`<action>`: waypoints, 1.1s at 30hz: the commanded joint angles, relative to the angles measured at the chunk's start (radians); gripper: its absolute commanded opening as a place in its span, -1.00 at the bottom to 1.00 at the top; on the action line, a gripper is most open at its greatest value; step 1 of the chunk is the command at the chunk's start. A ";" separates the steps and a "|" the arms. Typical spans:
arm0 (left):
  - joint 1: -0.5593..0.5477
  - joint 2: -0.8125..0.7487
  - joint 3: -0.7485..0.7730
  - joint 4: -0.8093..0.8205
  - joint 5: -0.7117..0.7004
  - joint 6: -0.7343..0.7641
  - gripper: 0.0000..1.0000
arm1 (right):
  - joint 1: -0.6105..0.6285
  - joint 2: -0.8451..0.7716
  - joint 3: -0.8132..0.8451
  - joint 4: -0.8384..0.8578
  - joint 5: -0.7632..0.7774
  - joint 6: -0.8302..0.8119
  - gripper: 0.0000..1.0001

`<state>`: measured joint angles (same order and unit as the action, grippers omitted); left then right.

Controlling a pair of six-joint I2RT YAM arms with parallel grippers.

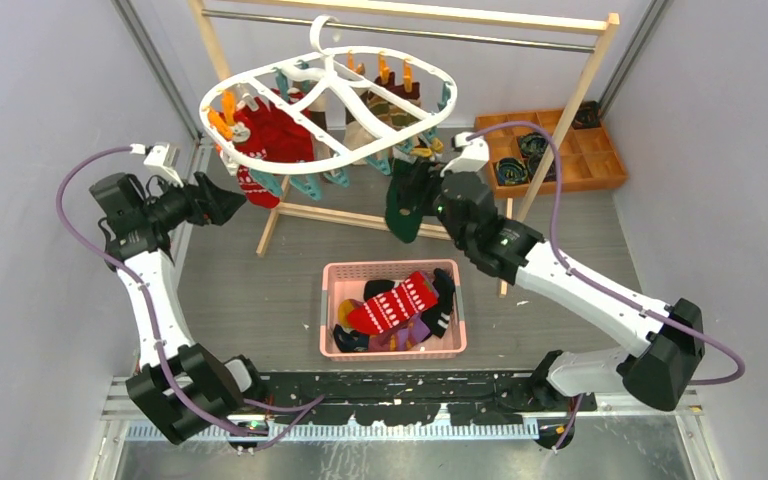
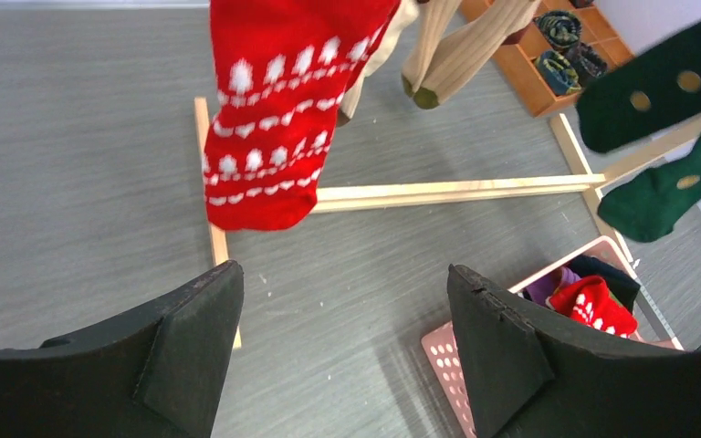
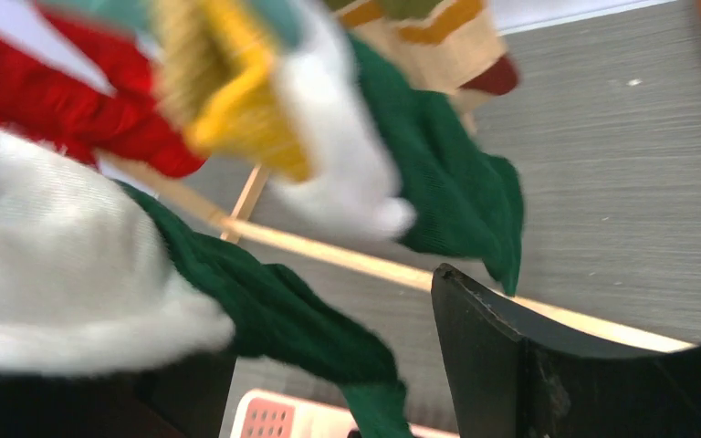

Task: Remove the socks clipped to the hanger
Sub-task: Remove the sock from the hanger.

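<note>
The white oval hanger (image 1: 260, 158) hangs from the rail, with socks clipped under it. In the top view my left gripper (image 1: 232, 201) sits just left of the patterned red sock (image 1: 272, 135). In the left wrist view that gripper (image 2: 344, 271) is open and empty, and the red sock (image 2: 274, 119) hangs ahead of it, apart. My right gripper (image 1: 415, 188) is at the dark green sock (image 1: 401, 215) on the hanger's right side. Seen from the right wrist, this gripper (image 3: 329, 315) stands open with the green sock (image 3: 274, 310) in the gap, its white cuff covering the left finger.
A pink basket (image 1: 390, 266) with several removed socks stands on the floor between the arms. The wooden rack's base bars (image 2: 447, 192) cross the floor under the socks. An orange compartment tray (image 1: 600, 165) holds rolled socks at the back right. Beige socks (image 2: 461, 46) hang behind.
</note>
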<state>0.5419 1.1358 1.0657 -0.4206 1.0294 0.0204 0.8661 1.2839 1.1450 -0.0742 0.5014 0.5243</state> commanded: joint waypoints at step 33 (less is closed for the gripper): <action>-0.122 -0.323 -0.019 -0.087 0.208 0.188 -1.00 | 0.244 -0.369 -0.187 -0.110 0.214 0.176 0.58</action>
<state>0.4210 0.8814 1.0016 -0.2951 1.1053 0.0734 1.0019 0.9596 0.9806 -0.1680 0.5392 0.6918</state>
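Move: The red cat sock hangs from the hanger's near left part, its middle about 9 cm ahead of the left hand, 5 cm to its right and 5 cm higher. Its orange clips are some 12 cm ahead, 1 cm right and 16 cm up; the other red socks hang about 13 cm ahead, 13 cm right and 8 cm up. For the right hand, the green socks are right at its fingers, 1 cm ahead and 3 cm left, and the red cat sock lies roughly 31 cm left, 8 cm ahead and 2 cm up. Bring the open left gripper forward about 4 cm and slightly right to the red cat sock, then close fully, pinching it below the cat face while already drawing back; keep pulling back, right and up, fingertips tilting up. Meanwhile nudge the open right hand briefly forward-right at the green socks, then back it off some 10 cm, rolling its left side up. ##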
